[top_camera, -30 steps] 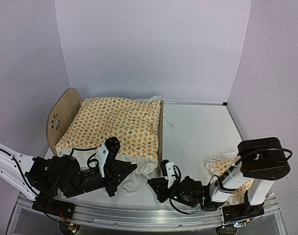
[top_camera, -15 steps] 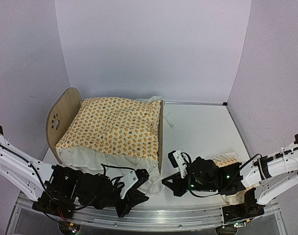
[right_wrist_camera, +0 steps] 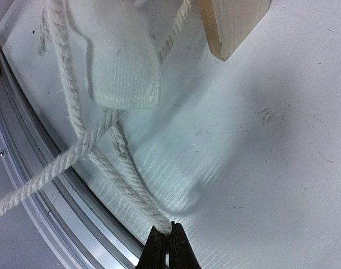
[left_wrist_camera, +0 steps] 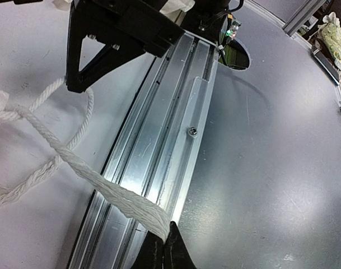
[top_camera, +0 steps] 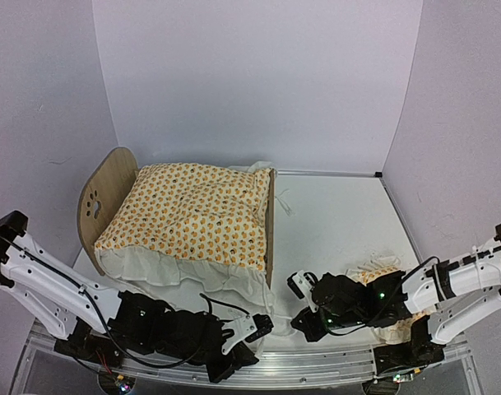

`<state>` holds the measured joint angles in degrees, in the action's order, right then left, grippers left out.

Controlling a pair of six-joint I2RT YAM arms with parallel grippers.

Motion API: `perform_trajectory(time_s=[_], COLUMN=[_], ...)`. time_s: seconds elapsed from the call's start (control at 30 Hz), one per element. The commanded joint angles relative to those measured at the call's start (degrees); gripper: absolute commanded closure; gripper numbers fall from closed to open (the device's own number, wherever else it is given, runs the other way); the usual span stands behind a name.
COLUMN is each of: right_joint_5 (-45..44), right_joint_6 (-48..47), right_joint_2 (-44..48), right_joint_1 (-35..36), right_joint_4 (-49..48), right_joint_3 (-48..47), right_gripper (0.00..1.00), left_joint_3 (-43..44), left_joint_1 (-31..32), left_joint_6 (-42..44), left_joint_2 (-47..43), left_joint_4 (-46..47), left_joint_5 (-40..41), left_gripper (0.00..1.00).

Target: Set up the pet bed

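Note:
The pet bed (top_camera: 104, 194) is a light-wood frame at the back left, with a paw cutout in its rounded end board. An orange-patterned quilt (top_camera: 192, 212) with a white ruffle (top_camera: 192, 278) covers it. My left gripper (top_camera: 250, 354) lies low over the near rail, shut (left_wrist_camera: 166, 234) on a white cord (left_wrist_camera: 86, 168) that runs back to the ruffle. My right gripper (top_camera: 302, 323) rests on the table by the bed's foot, shut (right_wrist_camera: 169, 228) on a second white cord (right_wrist_camera: 117, 168). That cord leads to the white fabric (right_wrist_camera: 122, 67) beside a wooden bed leg (right_wrist_camera: 232, 25).
A small ruffled pillow (top_camera: 383, 273) lies at the right, partly under my right arm. The aluminium rail (left_wrist_camera: 176, 129) runs along the table's near edge under my left gripper. White walls close in the back and both sides.
My left gripper moved from the quilt's front edge down to the near rail, drawing its cord out. My right gripper shifted rightward and closed on its cord. The ruffle still hangs about where it did.

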<state>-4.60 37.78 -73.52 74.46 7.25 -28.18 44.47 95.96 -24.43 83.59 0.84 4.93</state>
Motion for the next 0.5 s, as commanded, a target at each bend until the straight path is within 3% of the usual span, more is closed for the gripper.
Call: perform_trajectory(time_s=[0.0,0.07,0.1,0.3,0.4,0.47], right_joint_5=[-5.4,-5.3,-4.7,-5.1,-4.4,-4.1], right_joint_6=[2.7,1.2,0.1,-2.3,-2.8,-2.9], right_joint_2=[2.6,3.5,3.7,3.4,4.1,4.7], right_joint_1=[-0.5,-0.5,-0.6,-1.2,-1.4,-1.4], right_joint_4=[5.9,4.7,3.0,-1.0,-2.1,-2.9], right_joint_3=[-2.7,-2.6,-2.4,-1.9,-1.8,-1.8], right_gripper=[1.0,1.0,1.0,1.0,1.0,1.0], left_joint_3=[2.2,1.8,1.5,-5.6,-6.2,-4.5], left_joint_1=[0.0,-0.2,-0.4,-8.9,-13.9,-16.8], left_joint_6=[1.7,1.4,1.0,-5.9,-11.1,-13.7], left_joint_2=[1.1,0.9,0.1,-13.5,-15.7,-13.1], left_joint_4=[1.0,0.8,0.4,0.9,1.5,1.8], left_joint_5=[0.2,0.1,0.5,3.1,6.1,5.1], left_gripper=[1.0,1.0,0.95,0.36,0.3,0.32])
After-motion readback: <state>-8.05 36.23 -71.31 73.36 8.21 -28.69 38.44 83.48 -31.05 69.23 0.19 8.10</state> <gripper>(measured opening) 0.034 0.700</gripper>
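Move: The crossing of the two white cords lies about 11 cm ahead of the left hand, 4 cm to its right and some 8 cm lower; the left fingers already grip one cord's end. Beyond it, the bed's near right leg stands roughly 18 cm ahead and 4 cm right, also about 8 cm down. From the right hand, holding the other cord, the crossing is some 6 cm left and 1 cm ahead, the leg about 7 cm left and 9 cm ahead, both about 1 cm lower. The cord end pinched in the left fingers is let go: after dipping about 1 cm the left gripper opens wide, then sweeps forward about 10 cm, rising some 5 cm and drifting 4 cm left towards the bed's near side, turning roughly 20 degrees counter-clockwise. The right hand keeps its pinch on the other cord, easing only a centimetre or two forward and up. ##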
